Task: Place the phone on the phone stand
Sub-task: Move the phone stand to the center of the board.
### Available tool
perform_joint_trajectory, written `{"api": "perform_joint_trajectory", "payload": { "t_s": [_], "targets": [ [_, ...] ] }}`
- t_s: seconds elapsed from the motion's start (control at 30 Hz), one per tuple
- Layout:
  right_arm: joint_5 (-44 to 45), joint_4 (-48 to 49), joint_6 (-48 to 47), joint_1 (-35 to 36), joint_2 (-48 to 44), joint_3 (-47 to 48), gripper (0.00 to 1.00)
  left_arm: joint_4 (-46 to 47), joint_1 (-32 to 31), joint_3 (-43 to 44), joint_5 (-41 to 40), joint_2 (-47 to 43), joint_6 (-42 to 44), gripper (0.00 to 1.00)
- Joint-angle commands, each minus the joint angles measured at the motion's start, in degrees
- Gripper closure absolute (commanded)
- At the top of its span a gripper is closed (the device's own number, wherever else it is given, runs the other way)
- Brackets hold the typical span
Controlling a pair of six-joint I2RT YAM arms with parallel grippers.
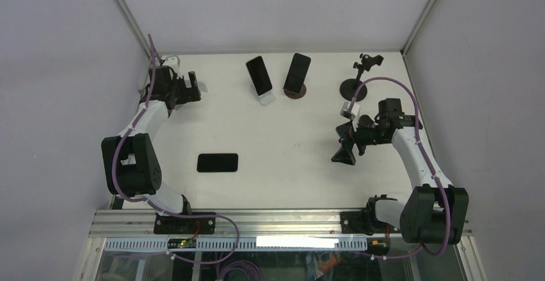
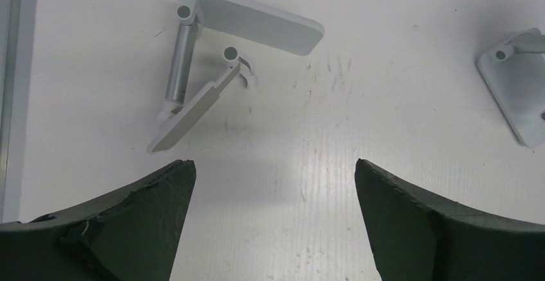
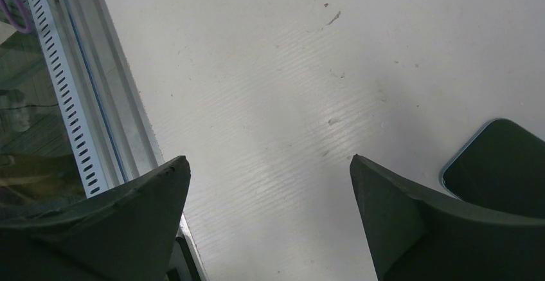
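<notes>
A black phone (image 1: pixel 217 163) lies flat on the white table, left of centre and apart from both grippers. One corner of another phone (image 3: pixel 498 162) shows beside my right finger in the right wrist view. An empty white and silver folding phone stand (image 2: pixel 212 69) sits at the far left, just ahead of my left gripper (image 2: pixel 273 165), which is open over bare table. In the top view this gripper (image 1: pixel 191 88) hovers by that stand (image 1: pixel 202 89). My right gripper (image 1: pixel 345 155) (image 3: pixel 268 160) hangs open at the right, with nothing between its fingers.
Two other phones lean on stands at the back: one on a white stand (image 1: pixel 266 97) (image 2: pixel 517 94), one on a brown round base (image 1: pixel 295 92). A black clamp stand (image 1: pixel 355 83) is empty at the back right. The metal rail (image 3: pixel 90 101) marks the near edge.
</notes>
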Motion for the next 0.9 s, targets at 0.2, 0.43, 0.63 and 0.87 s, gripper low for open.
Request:
{"api": "perform_joint_trajectory", "payload": {
  "t_s": [0.2,0.43,0.63,0.87],
  "targets": [
    [-1.05,-0.15,-1.09,-0.4,-0.31,1.79,0.01,1.06,0.89,0.24,-3.87,1.61,4.04,0.04],
    [-1.35,-0.34,-1.29,-0.39,-0.4,1.79,0.01,1.01,1.72,1.12,-6.52,4.63,5.68,0.12],
    [-1.7,-0.47,-1.46,-0.38,-0.32,1.62,0.01,-0.46,3.41,4.3,-5.0,8.85,6.39,0.22],
    [-1.65,-0.49,-1.49,-0.35,-0.06,1.61,0.01,-0.91,4.14,4.98,-2.85,7.25,7.01,0.22]
  ]
}}
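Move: The empty silver phone stand, lying on its side, is about 5 cm ahead of the left hand, roughly 4 cm to its left and 8 cm below. Level with it ahead, but some 26 cm to the hand's right, stands the silver stand holding a phone. The flat phone lies about 22 cm back and 10 cm right. From the right hand, the empty stand lies some 26 cm ahead, 58 cm left and 9 cm below. The empty silver phone stand is approached from above: the left hand eases left, then sinks about 5.5 cm while sliding some 4 cm left, towards its near plate and post, slowing at the end. On the way the wrist tips about 10 degrees further down, and the wide-open fingers narrow by around a fifth, with no grip on the stand yet. ##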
